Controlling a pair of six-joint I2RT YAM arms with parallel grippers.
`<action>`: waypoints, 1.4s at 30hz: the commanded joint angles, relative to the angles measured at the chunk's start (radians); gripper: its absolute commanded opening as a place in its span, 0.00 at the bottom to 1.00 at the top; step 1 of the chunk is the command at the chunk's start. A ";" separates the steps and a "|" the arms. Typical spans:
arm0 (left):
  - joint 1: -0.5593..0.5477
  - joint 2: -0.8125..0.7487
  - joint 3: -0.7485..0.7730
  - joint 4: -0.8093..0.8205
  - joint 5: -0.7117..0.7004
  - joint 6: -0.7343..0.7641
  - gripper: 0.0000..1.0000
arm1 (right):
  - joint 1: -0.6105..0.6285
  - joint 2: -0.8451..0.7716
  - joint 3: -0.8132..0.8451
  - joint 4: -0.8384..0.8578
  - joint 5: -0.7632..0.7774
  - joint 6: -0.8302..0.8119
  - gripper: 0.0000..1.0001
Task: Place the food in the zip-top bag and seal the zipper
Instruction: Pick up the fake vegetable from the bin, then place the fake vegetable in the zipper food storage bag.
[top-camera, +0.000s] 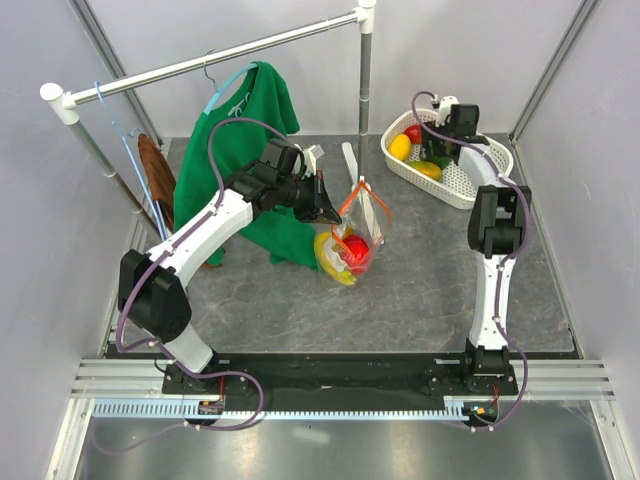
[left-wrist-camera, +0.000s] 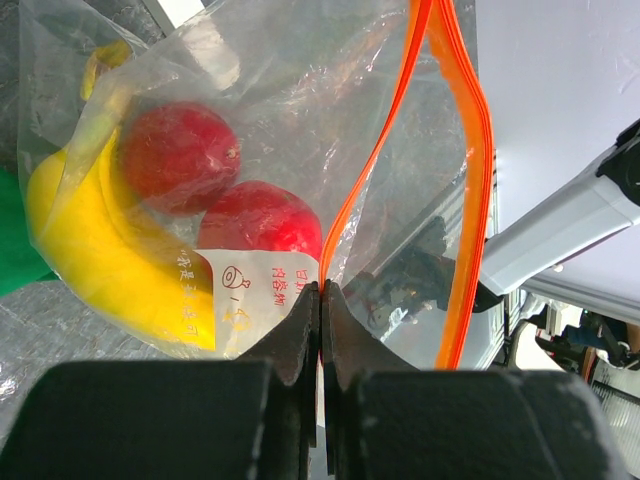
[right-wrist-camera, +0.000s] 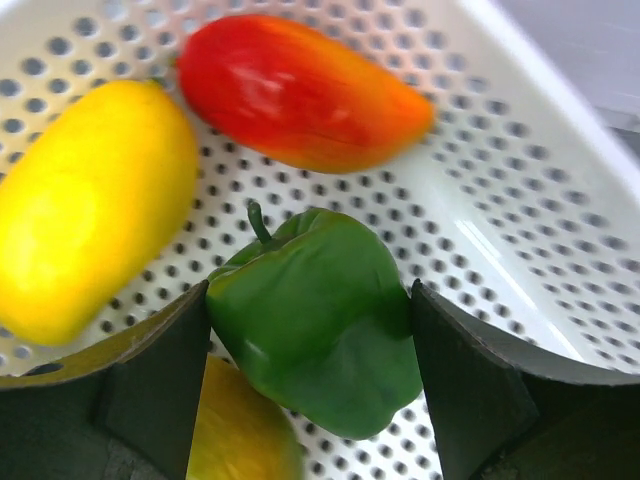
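Note:
The zip-top bag hangs upright over the middle of the table, its mouth open. My left gripper is shut on the bag's edge beside the orange zipper. Inside the clear bag lie a yellow banana bunch and two red fruits. My right gripper reaches down into the white basket, its fingers pressed against both sides of the green pepper. A red-yellow mango and a yellow lemon lie beside it, and another yellow piece lies under the pepper.
The white basket stands at the back right. A green garment hangs from a white rack pole at the back left, just behind my left arm. The rack's upright post rises between bag and basket.

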 joint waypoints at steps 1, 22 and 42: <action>0.007 -0.003 -0.009 0.029 0.012 0.018 0.02 | -0.058 -0.145 -0.013 0.019 -0.038 0.008 0.40; 0.007 -0.025 -0.004 0.027 0.026 0.030 0.02 | 0.003 -0.915 -0.414 -0.085 -0.785 0.355 0.33; 0.013 -0.039 -0.002 0.046 0.153 0.002 0.02 | 0.322 -0.982 -0.768 -0.152 -1.014 -0.034 0.38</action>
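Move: The green pepper is already between the right fingers, down in the basket. The open bag mouth it goes to lies about 33 cm back, 23 cm left and 14 cm higher, with red fruit in the bag some 10 cm below that mouth and 4 cm back of it. Near the pepper, the red vegetable is about 7 cm ahead and 4 cm left; the yellow mango 2 cm ahead, 9 cm left. From the left hand, the mouth is about 6 cm right and 3 cm ahead. Up out of the basket, first drifting about 5 cm right, then sweeping back and left in a high arc, the right hand carries the green pepper some 35 cm back and 24 cm left to the bag mouth. It sinks about 10 cm at the end, the wrist turning counter-clockwise some 55 degrees and raising its left side, grip kept. The left fingers keep pinching the bag's edge and ease back about a centimetre late on. ##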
